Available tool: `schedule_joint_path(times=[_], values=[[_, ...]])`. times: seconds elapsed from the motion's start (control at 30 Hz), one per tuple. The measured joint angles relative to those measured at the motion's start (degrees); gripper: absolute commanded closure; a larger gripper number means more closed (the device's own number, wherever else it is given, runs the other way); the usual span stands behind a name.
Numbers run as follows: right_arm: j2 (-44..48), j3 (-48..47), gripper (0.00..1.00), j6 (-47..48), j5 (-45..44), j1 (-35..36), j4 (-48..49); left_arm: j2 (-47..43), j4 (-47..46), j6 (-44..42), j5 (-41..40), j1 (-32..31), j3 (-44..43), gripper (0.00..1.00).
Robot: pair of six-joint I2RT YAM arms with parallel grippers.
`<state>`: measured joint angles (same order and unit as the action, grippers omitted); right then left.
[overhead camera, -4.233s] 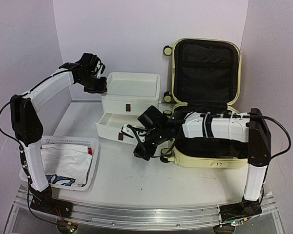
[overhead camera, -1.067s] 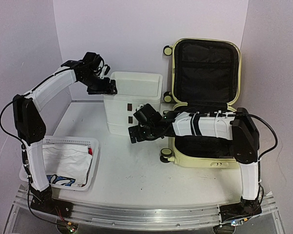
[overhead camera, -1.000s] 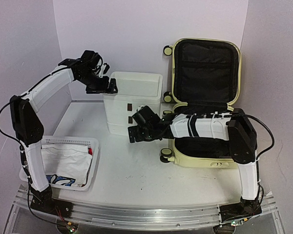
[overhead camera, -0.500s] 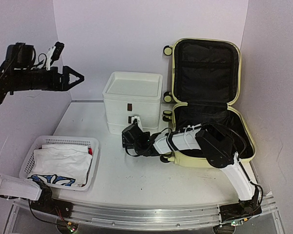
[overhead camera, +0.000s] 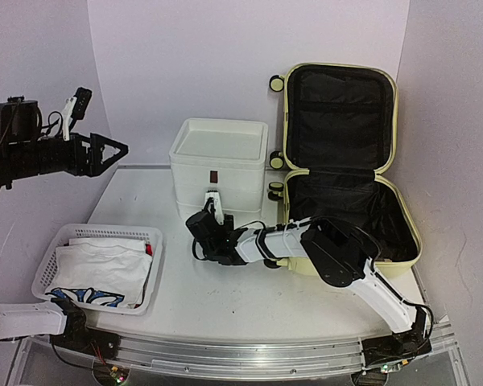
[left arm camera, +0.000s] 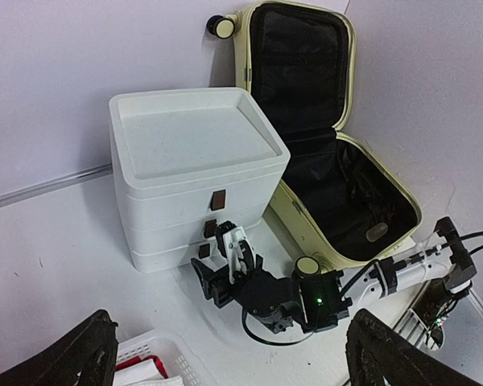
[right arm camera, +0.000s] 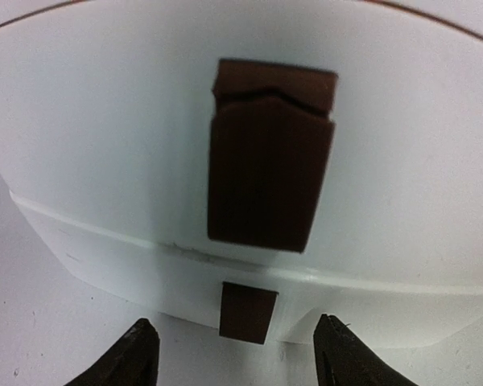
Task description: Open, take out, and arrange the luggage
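Note:
The luggage (overhead camera: 338,112), a pale yellow hard-shell suitcase with black lining, lies open at the right with its lid upright against the back wall; the left wrist view also shows the suitcase (left arm camera: 338,193). My right gripper (overhead camera: 198,232) sits low on the table, just in front of the white drawer box (overhead camera: 221,157) and left of the suitcase. In the right wrist view its open jaws (right arm camera: 235,338) face the box's brown handles (right arm camera: 270,185) with nothing between them. My left gripper (overhead camera: 117,149) hangs open high at the far left, holding nothing.
All three drawers of the box (left arm camera: 189,153) are closed. A white perforated basket (overhead camera: 105,233) at the front left holds a folded white shirt (overhead camera: 97,269). The right arm stretches across the table in front of the suitcase's wheels (overhead camera: 274,191).
The left arm has swung up and to the left, away from the drawer box. The right gripper has moved back toward the box, and its jaws have narrowed.

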<state>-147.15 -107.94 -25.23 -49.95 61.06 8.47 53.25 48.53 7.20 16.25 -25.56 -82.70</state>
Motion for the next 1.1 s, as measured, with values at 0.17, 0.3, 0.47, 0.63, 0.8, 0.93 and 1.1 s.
schedule_joint_path(times=[0.17,0.3,0.47,0.63,0.8,0.93,1.1], values=[[-1.16,-1.99,0.41,2.21,-2.84,0.00,0.55,-3.69,-2.23,-0.42,-2.01,0.00,5.55,0.01],[-2.12,-3.04,0.42,4.11,-4.59,-0.09,0.63,-6.08,-3.21,-1.70,-5.90,0.00,8.83,0.01],[-2.23,-3.08,0.61,5.68,-5.01,-0.44,0.59,-7.72,-4.26,-3.02,-10.34,-0.57,10.91,0.01],[-2.23,-3.10,0.75,6.93,-3.52,-0.68,0.59,-8.26,-4.98,-4.15,-13.31,-1.31,12.35,0.01],[-1.95,-0.52,0.84,7.30,-0.50,-1.18,1.60,-8.26,-5.62,-4.48,-15.52,-1.51,13.90,0.01],[-1.07,4.57,0.90,7.34,1.88,-1.29,1.64,-8.20,-5.66,-4.68,-16.59,-1.51,15.30,0.01],[2.34,9.86,0.94,7.02,4.61,-1.40,1.90,-7.98,-5.68,-4.87,-16.96,-1.57,15.80,0.01]])
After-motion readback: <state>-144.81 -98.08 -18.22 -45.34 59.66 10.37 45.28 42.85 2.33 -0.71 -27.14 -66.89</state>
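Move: The lowest drawer handle lies about 3 cm ahead of my right fingertips, centred between them and about 2 cm lower; the middle handle is in line above it, some 4 cm above my hand. The open suitcase's lower half lies level ahead, about 38 cm to the right and roughly at hand height. From my raised left hand, the lowest handle is about 22 cm ahead, 21 cm right and 39 cm below. I ease my right hand about 1 cm forward to the bottom handle while its half-open fingers start to close, then sink it about 4 cm, drawing some 2 cm back and 2 cm right, and shut the fingers on nothing below and right of the handle. It rolls about 10 degrees, left side down. My open left hand lowers about 6 cm and shifts 4 cm left. ##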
